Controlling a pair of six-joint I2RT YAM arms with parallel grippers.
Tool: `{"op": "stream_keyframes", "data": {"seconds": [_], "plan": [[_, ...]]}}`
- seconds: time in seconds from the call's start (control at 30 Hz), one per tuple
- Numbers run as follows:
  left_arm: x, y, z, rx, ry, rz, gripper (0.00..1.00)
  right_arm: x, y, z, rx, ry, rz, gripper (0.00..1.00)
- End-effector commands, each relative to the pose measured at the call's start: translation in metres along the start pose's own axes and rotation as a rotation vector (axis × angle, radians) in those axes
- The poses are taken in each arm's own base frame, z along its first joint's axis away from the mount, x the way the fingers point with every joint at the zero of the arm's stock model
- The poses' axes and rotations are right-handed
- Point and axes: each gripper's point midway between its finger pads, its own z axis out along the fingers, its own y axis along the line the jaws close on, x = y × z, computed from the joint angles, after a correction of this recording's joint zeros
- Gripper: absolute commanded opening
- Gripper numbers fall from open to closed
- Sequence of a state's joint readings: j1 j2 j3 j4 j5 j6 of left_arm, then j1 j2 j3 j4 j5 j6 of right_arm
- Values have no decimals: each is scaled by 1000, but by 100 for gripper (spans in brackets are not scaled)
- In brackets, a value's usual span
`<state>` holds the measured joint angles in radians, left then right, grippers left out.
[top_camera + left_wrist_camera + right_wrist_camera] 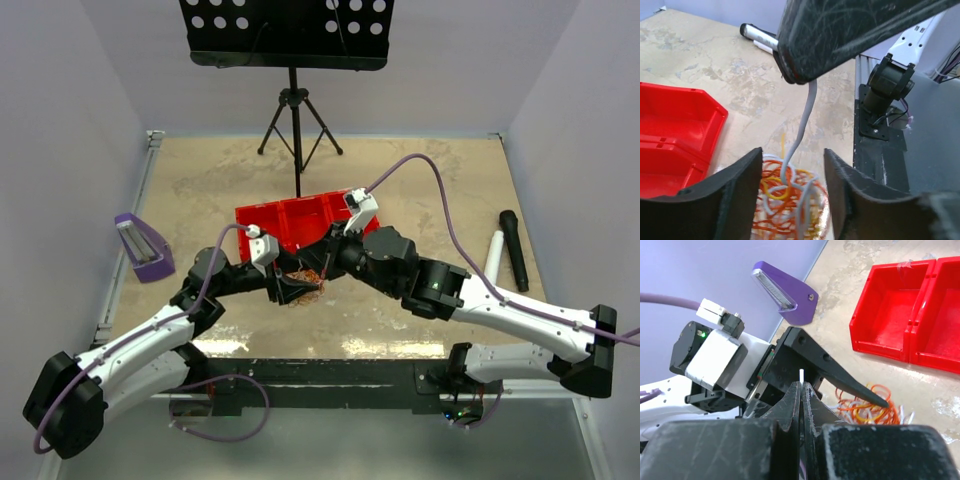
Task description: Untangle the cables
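Observation:
The cables (pixel 308 293) hang as a small clump of orange, yellow and white strands well above the table, just in front of the red bins. My left gripper (pixel 792 155) is open, its two fingers standing on either side of the clump (pixel 790 200). One white cable (pixel 810 107) rises out of the clump to my right gripper (pixel 801 384). That gripper is shut on it, and the cable's end pokes out above the closed fingertips. In the top view the right gripper (pixel 318 262) hovers just above the left gripper (pixel 290 290).
A row of red bins (pixel 300 218) stands just behind the clump. A purple wedge-shaped object (pixel 140 245) lies at the left. A black microphone (pixel 514 250) and a white tube (pixel 493 255) lie at the right. A music stand's tripod (pixel 295 120) stands at the back.

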<state>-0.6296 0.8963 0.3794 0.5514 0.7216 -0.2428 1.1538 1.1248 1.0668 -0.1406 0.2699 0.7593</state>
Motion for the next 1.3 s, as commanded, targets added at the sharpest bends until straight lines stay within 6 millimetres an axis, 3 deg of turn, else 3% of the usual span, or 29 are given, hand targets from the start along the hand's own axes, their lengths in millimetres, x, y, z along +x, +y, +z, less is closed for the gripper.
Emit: {"op": "stream_keyframes", "data": {"seconds": [0.0,0.1,0.2,0.53,0.7,0.87,0.97,1.03,1.27], "plan": [[-14,5,0,-29,-52,84,50,-32,37,-13,-112,-74,53,0],[-9,10,-1,-53,-45,104,42,-40,47,-19,-149,-88,68,0],[0,10,-3,-51,-30,113,42,-55,60,-28,-183,-114,79,0],[21,2,-11,-12,10,164,43,-126,100,-62,-244,-256,59,0],[38,-5,-16,38,52,193,43,-169,114,-90,-254,-362,60,0],[58,-8,-23,68,96,258,40,-189,115,-111,-254,-420,71,0],[61,-10,-25,83,99,275,37,-191,101,-114,-189,-433,75,0],[62,-13,-26,102,97,288,36,-199,92,-127,-155,-462,89,0],[63,-17,-26,132,95,316,23,-251,87,-178,-85,-602,73,0]]}}
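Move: The white cable strand already shut in the right fingers runs down into the hanging cable tangle, whose middle is about 12 cm below, 3 cm back and 4 cm left of that hand. From the left hand, whose open fingers already straddle the tangle, its middle is about 4 cm below and otherwise level. The red bin's middle is some 18 cm ahead of the left hand, 14 cm below and straight ahead. Left fingers close on the tangle while the right hand hauls its white cable about 17 cm up, then right. ##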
